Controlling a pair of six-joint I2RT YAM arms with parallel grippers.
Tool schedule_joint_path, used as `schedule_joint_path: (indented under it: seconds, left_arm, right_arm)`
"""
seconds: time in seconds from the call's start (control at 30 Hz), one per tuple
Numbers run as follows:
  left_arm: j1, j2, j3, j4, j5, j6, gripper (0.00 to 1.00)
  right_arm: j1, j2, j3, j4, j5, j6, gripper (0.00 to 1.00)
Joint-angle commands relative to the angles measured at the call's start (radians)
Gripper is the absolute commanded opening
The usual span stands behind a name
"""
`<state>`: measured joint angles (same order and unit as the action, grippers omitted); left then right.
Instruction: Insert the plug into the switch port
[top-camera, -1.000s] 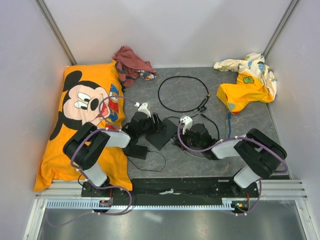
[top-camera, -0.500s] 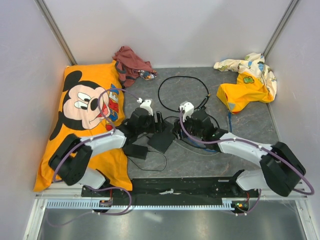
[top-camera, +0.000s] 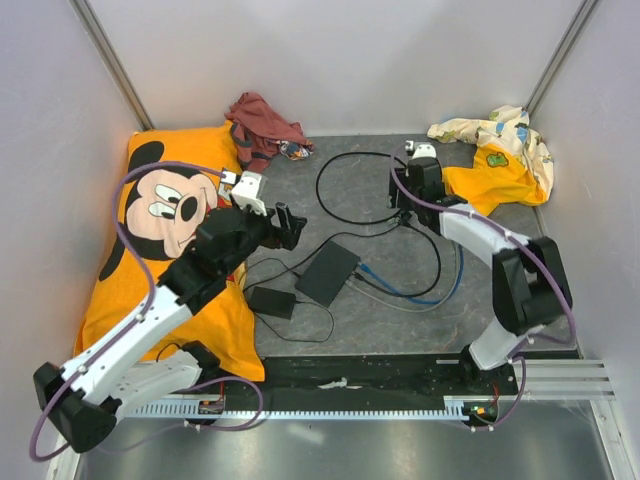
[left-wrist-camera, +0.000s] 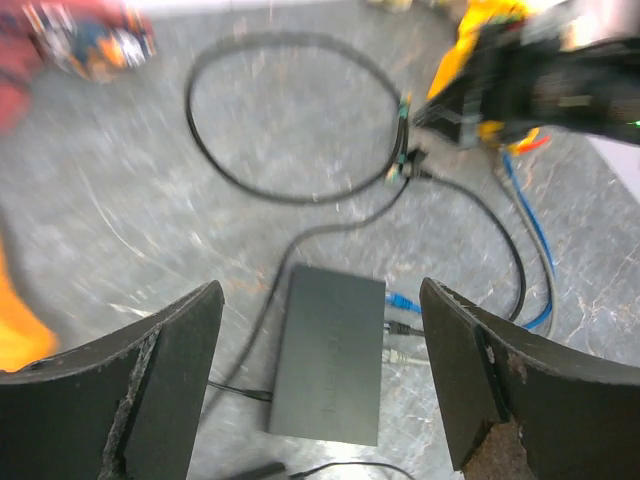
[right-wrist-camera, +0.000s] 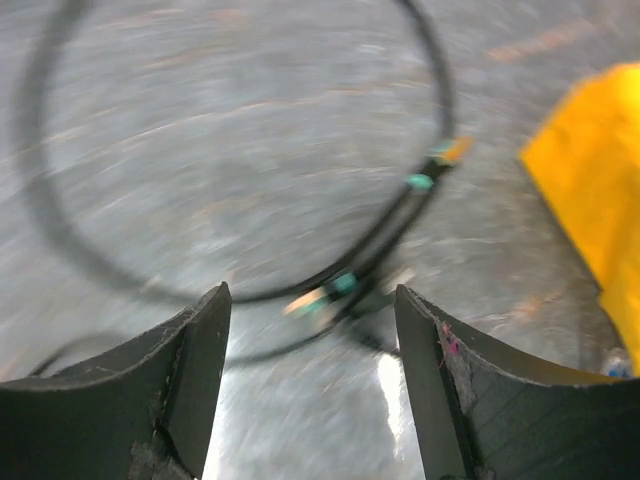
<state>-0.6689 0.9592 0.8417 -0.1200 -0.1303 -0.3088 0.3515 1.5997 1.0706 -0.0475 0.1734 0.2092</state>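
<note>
The switch (top-camera: 328, 273) is a thin flat black box lying mid-table; in the left wrist view (left-wrist-camera: 330, 365) blue, black and white plugs sit in ports on its right edge. The smaller adapter brick (top-camera: 271, 302) lies beside it. A black looped cable (top-camera: 365, 190) ends in a plug with green ties (top-camera: 407, 215), blurred in the right wrist view (right-wrist-camera: 340, 290). My left gripper (top-camera: 287, 224) is open and empty, raised over the switch (left-wrist-camera: 322, 292). My right gripper (top-camera: 402, 203) is open and empty just above the plug end (right-wrist-camera: 311, 295).
An orange Mickey Mouse pillow (top-camera: 170, 220) covers the left side. A red cloth (top-camera: 265, 125) lies at the back, a yellow garment (top-camera: 495, 165) at the back right. A blue cable (top-camera: 455, 270) runs right of the switch. Walls close in on three sides.
Both grippers left the switch. The right arm swung to the far right, over the cable's plug end. The left arm rose and drew back toward the pillow.
</note>
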Motion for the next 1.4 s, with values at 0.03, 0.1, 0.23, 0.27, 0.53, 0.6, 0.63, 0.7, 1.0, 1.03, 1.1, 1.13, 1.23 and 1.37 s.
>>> schedule_joint_path:
  seconds: [0.03,0.1,0.23,0.27,0.53,0.6,0.63,0.7,1.0,1.03,1.1,1.13,1.23,1.37]
  left_arm:
    - [0.006,-0.120,0.099,-0.142,-0.022,0.229,0.87]
    - [0.008,-0.148,0.099,-0.153,-0.035,0.287,0.87]
    - [0.009,-0.149,0.048,-0.133,-0.136,0.353,0.88]
    - [0.011,-0.145,0.033,-0.132,-0.146,0.353,0.88]
    - [0.045,-0.126,0.019,-0.145,-0.107,0.338,0.87]
    - [0.052,-0.125,0.019,-0.144,-0.092,0.336,0.87]
    - [0.058,-0.126,0.019,-0.145,-0.089,0.333,0.87]
    - [0.063,-0.128,0.016,-0.145,-0.078,0.329,0.87]
    - [0.075,-0.140,0.013,-0.145,-0.072,0.324,0.87]
    - [0.077,-0.142,0.013,-0.145,-0.068,0.323,0.87]
    - [0.083,-0.146,0.013,-0.145,-0.058,0.318,0.87]
    - [0.086,-0.149,0.014,-0.145,-0.046,0.318,0.87]
    - [0.110,-0.154,0.016,-0.144,0.007,0.278,0.87]
    - [0.141,-0.162,0.013,-0.135,0.078,0.243,0.87]
  right_arm:
    - [-0.057,0.210,0.159,-0.022,0.168,0.183,0.70]
    - [-0.063,0.265,0.201,-0.023,0.208,0.235,0.68]
    - [-0.069,0.386,0.288,-0.018,0.261,0.311,0.62]
    - [-0.071,0.402,0.298,-0.018,0.262,0.324,0.60]
    - [-0.083,0.497,0.350,-0.054,0.282,0.404,0.47]
    - [-0.082,0.508,0.351,-0.052,0.272,0.406,0.45]
    - [-0.083,0.516,0.351,-0.049,0.264,0.406,0.43]
    - [-0.082,0.517,0.354,-0.035,0.255,0.386,0.30]
    - [-0.083,0.425,0.661,-0.020,0.340,0.007,0.00]
    - [-0.083,0.405,0.696,-0.020,0.359,-0.043,0.00]
    - [-0.083,0.379,0.777,-0.017,0.403,-0.149,0.00]
    - [-0.082,0.344,0.793,-0.012,0.413,-0.245,0.00]
    - [-0.066,0.239,0.773,0.038,0.438,-0.425,0.00]
    - [-0.008,0.054,0.576,0.210,0.514,-0.663,0.00]
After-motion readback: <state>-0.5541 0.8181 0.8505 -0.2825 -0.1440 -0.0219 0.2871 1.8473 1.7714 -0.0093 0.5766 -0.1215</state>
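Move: The nearer of the task's plugs to the cloth, at the outer end of the thick black cable loop, lies about 10 cm ahead of the right hand, 6 cm to its right and 12 cm below. The loop's other plug is about 5 cm nearer and 5 cm left of it; the power plug some 6 cm nearer and 3 cm left of it; the yellow cloth about 17 cm to its right and 2 cm farther out. From the left hand that outer plug lies roughly 20 cm ahead, 30 cm right and 24 cm below. The right fingers pinch the black cable just behind its outer plug, after the hand has dropped about 11 cm while reaching forward and right and turning some 30 degrees clockwise. They keep hold as it lifts steeply, about 30 cm, first forward, then easing back, the fingertips tilting up. The left hand, empty and open, shifts left and rolls slightly, rising and then sinking back. ##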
